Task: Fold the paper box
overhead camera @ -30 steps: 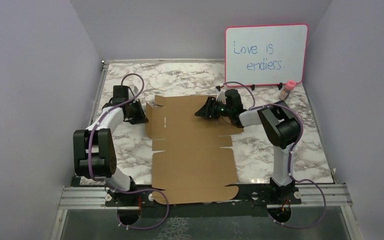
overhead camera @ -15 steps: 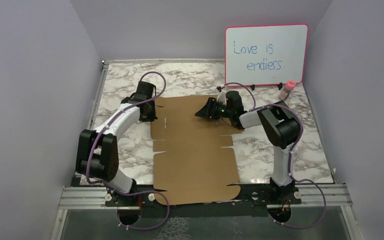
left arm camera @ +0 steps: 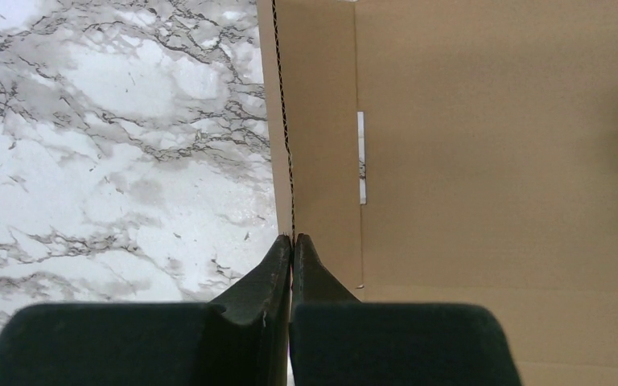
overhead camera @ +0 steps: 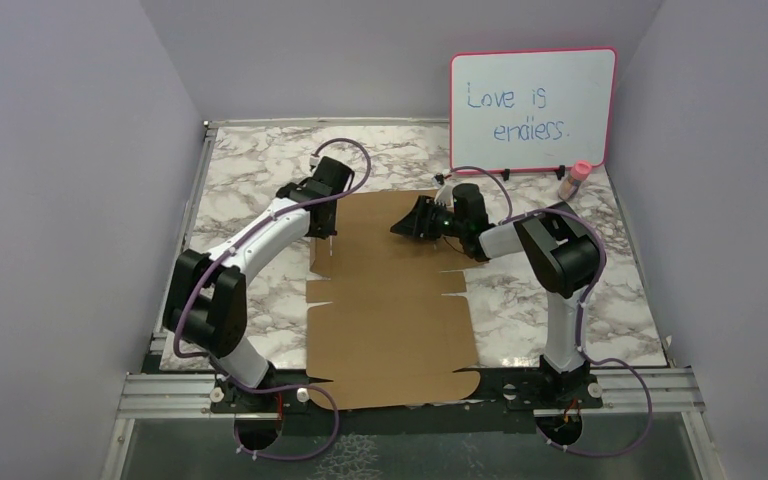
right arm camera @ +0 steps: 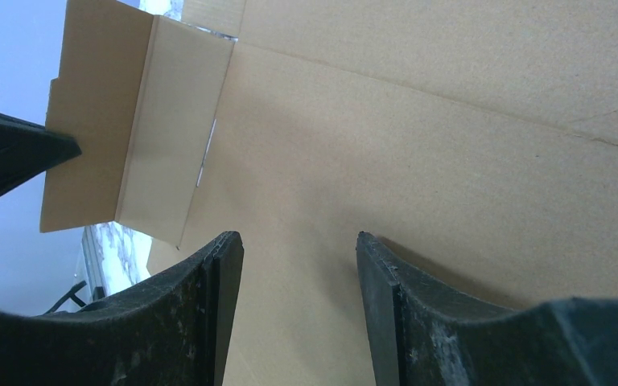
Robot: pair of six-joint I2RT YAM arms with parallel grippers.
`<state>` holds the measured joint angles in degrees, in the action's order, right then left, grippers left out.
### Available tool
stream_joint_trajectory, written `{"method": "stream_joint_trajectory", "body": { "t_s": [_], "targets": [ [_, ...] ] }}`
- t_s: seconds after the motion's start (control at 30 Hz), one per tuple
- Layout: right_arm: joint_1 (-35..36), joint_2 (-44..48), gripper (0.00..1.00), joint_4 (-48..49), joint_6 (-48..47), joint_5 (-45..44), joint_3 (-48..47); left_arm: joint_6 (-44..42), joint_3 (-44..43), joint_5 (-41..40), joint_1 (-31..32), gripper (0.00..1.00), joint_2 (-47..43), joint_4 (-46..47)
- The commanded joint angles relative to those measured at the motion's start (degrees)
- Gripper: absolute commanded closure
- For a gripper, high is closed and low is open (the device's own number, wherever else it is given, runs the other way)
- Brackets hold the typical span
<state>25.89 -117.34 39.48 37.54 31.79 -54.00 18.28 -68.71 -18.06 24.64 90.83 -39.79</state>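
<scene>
The paper box [overhead camera: 390, 310] is a flat brown die-cut cardboard sheet lying on the marble table [overhead camera: 250, 160], reaching from the arm bases to mid-table. Its far left side flap [right arm camera: 141, 129] stands folded up; in the left wrist view its top edge [left arm camera: 283, 121] runs straight to my fingertips. My left gripper [overhead camera: 321, 228] [left arm camera: 292, 238] is shut, its tips pinching that raised flap's edge. My right gripper [overhead camera: 401, 226] [right arm camera: 298, 239] hangs open just above the sheet's far middle panel, with nothing between its fingers.
A pink-framed whiteboard [overhead camera: 532, 105] stands at the back right, with a small pink-capped bottle [overhead camera: 575, 180] beside it. Lavender walls close in the table on three sides. A metal rail [overhead camera: 160, 392] runs along the near edge.
My left arm has swung right and farther from its base, and the far left flap, which was already partly raised, now stands up steeper. The left gripper stayed shut. The right arm stayed still.
</scene>
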Motion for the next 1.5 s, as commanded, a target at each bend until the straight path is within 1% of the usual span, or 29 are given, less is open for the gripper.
{"method": "stream_joint_trajectory", "body": {
  "t_s": [0.0, 0.2, 0.43, 0.7, 0.77, 0.9, 1.0, 1.07, 1.17, 1.2, 1.23, 1.37, 1.47],
  "targets": [
    [0.5, -1.0, 0.4, -3.0, -0.4, -2.6, 2.0, 2.5, -3.4, -3.9, 4.3, 1.0, 3.0, -2.1],
    [0.5, -1.3, 0.4, -2.4, 0.0, -2.7, 2.3, 3.2, -7.0, -7.1, 9.7, 1.0, 7.3, -3.7],
    [0.5, -1.1, 0.4, -2.1, 0.2, -3.1, 2.9, 3.7, -10.9, -8.8, 13.7, 1.0, 10.9, -5.3],
    [0.5, -0.7, 0.4, -1.7, 0.2, -3.8, 3.4, 3.9, -13.2, -9.1, 15.9, 1.0, 14.0, -6.0],
    [0.5, -0.6, 0.4, -1.7, 0.3, -3.8, 3.5, 4.0, -13.4, -10.1, 16.2, 1.0, 14.6, -6.4],
    [0.5, -0.4, 0.4, -1.6, 0.3, -3.9, 3.7, 4.0, -14.2, -13.8, 16.2, 0.96, 14.9, -8.3],
    [0.5, -0.3, 0.4, -1.5, 0.3, -3.9, 3.7, 4.0, -14.9, -14.9, 16.2, 0.88, 14.5, -9.3],
    [0.5, -0.4, 0.4, -1.4, 0.4, -3.8, 3.7, 4.0, -15.3, -14.7, 16.3, 0.8, 13.9, -9.5],
    [0.5, -0.1, 0.4, -1.4, 0.3, -3.9, 3.8, 4.1, -15.6, -15.3, 16.2, 0.63, 12.3, -9.8],
    [0.6, 0.0, 0.4, -1.5, 0.3, -4.0, 3.8, 4.1, -15.6, -15.5, 16.2, 0.61, 11.6, -9.8],
    [0.5, 0.1, 0.4, -1.5, 0.2, -4.1, 4.0, 4.2, -15.5, -15.7, 16.2, 0.56, 10.6, -9.9],
    [0.5, 0.2, 0.4, -1.6, 0.1, -4.1, 4.0, 4.8, -14.6, -15.6, 15.7, 0.46, 5.6, -9.9],
    [0.5, 0.2, 0.4, -1.6, 0.0, -4.1, 3.9, 5.8, -12.5, -14.1, 13.9, 0.35, 1.3, -9.6]
  ]
}}
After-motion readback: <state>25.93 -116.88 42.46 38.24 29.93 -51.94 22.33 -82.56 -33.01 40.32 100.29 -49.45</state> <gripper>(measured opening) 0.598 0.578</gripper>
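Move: Pinched in the left fingertips is the free edge of the left side flap; its crease, over which it is being folded, lies about 3 cm to the right of this hand, level with it fore and aft, and 8 cm below. The base panel's middle is some 13 cm to the right, straight across and 9 cm below; a small tab lies about 10 cm back and 9 cm below. From the right hand the crease is roughly 12 cm left, 3 cm back and 2 cm below. Still pinching the flap's free edge, the left hand sweeps about 7.5 cm to the right at a steady height, taking the edge over the crease towards the base panel, while the wrist rolls some 15 degrees, its left side rising. It stops there, opens its fingers to over half and lifts about 2 cm, letting go of the flap; the right hand stays put with open fingers low at the base panel. ##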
